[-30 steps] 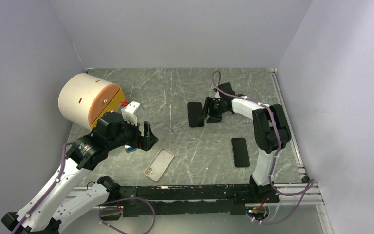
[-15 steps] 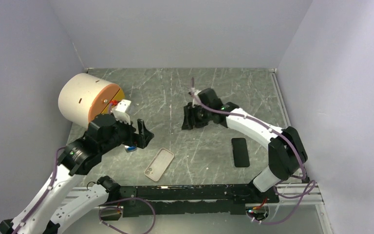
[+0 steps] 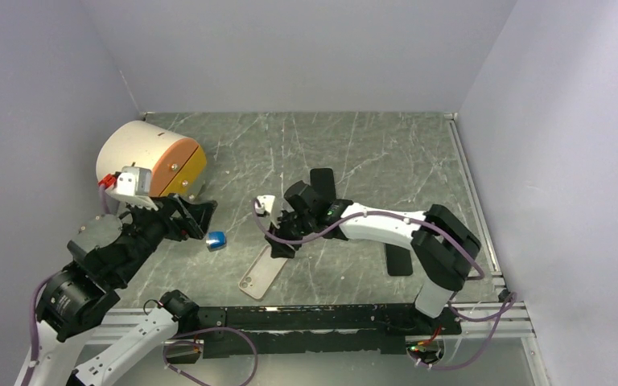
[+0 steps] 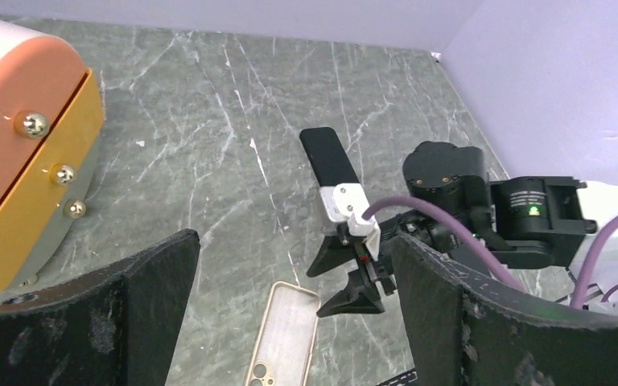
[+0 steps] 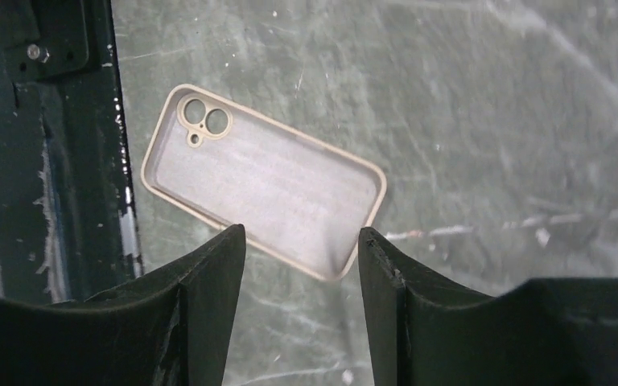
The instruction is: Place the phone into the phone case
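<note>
The pale beige phone case (image 3: pixel 261 272) lies open side up near the front rail, camera cutout toward the rail. It shows too in the left wrist view (image 4: pixel 290 338) and the right wrist view (image 5: pixel 265 181). My right gripper (image 3: pixel 278 240) hovers over the case's far end, open, nothing between its fingers (image 5: pixel 299 237). One black phone (image 3: pixel 323 178) lies flat behind the right wrist (image 4: pixel 330 157). A second black phone (image 3: pixel 395 264) lies partly under the right forearm. My left gripper (image 3: pixel 197 219) is open and empty, drawn back left of the case (image 4: pixel 295 241).
A big white cylinder with an orange face (image 3: pixel 149 165) stands at the back left. A small blue object (image 3: pixel 216 240) lies left of the case. A black rail (image 3: pixel 314 318) runs along the front edge. Purple walls close in the marbled table (image 3: pixel 386 153).
The right arm swung from the back phone, forward and left, to above the case's far end. The left arm pulled back toward the left.
</note>
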{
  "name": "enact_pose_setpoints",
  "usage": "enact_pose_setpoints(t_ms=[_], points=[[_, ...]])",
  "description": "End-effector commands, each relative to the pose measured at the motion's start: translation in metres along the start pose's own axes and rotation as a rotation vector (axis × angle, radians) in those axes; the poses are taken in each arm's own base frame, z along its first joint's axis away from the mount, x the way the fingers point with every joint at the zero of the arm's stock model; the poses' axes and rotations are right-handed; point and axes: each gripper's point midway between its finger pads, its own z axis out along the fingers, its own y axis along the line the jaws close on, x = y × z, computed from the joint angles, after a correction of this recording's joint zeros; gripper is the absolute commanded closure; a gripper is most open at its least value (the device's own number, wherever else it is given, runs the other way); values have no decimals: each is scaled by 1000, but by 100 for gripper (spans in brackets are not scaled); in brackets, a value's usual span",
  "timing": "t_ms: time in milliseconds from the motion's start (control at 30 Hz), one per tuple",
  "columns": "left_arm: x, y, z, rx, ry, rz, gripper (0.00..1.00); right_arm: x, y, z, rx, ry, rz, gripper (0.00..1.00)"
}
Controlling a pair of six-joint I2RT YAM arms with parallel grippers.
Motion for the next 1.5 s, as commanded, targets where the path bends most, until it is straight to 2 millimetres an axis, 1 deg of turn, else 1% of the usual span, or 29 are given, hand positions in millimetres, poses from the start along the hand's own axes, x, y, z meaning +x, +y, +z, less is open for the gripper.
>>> enact_pose_setpoints(t_ms=[0, 100, 200, 267, 367, 567, 667, 833, 900, 967, 1067, 1200, 1333, 1367, 1400, 1467], points=[[-16, 2, -14, -16, -54, -38, 6, -44, 1, 10, -100, -145, -312, 43], [-24, 0, -23, -2, -77, -51, 6, -39, -6, 22, -118, -127, -419, 42], [-27, 5, -30, -16, -99, -45, 6, -31, -14, 35, -130, -88, -476, 42], [-27, 9, -34, -30, -109, -41, 6, -29, -15, 43, -154, -78, -505, 43], [-29, 11, -39, -33, -123, -44, 6, -31, -15, 51, -171, -87, -529, 43], [-26, 16, -43, -43, -135, -65, 6, -20, -11, 63, -210, -49, -547, 44], [-23, 16, -41, -42, -134, -62, 6, -14, -17, 69, -184, -25, -543, 45], [-25, 16, -38, -45, -134, -53, 6, 0, -18, 78, -173, -2, -537, 51], [-25, 15, -37, -44, -134, -53, 6, 5, -22, 80, -146, 14, -546, 54], [-26, 14, -35, -42, -135, -53, 6, 8, -26, 80, -121, 29, -556, 60], [-25, 14, -34, -42, -133, -56, 6, 9, -33, 79, -72, 38, -565, 73], [-23, 14, -30, -42, -131, -61, 6, 5, -34, 72, -20, -3, -551, 86], [-20, 9, -20, -25, -125, -59, 6, 12, -35, 66, 19, -13, -502, 100], [-20, 8, -18, -25, -122, -59, 6, 14, -36, 65, 33, -16, -493, 100], [-19, 8, -16, -27, -117, -60, 6, 20, -37, 64, 42, -10, -482, 100], [-17, 7, -11, -25, -106, -60, 6, 23, -40, 61, 72, -10, -450, 100]])
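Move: From the right hand, which is empty and half open, the phone case's middle lies about 7 cm below, some 3 cm back and 3 cm to the left. The blue box stands about 17 cm to this hand's left and 6 cm farther out; the phone that was set down lies some 22 cm farther out and 15 cm to the right. From the left hand the case is about 34 cm below, 10 cm to the right and 3 cm back. Take the right gripper left and down onto the phone case, about 5 cm across and 6 cm down, twisting the wrist some 30 degrees counter-clockwise. Near the table, shut the half-open fingers on the case's long rim, easing slightly forward as they close. Draw the empty left hand back and out to the left, then bring it partway in again. ##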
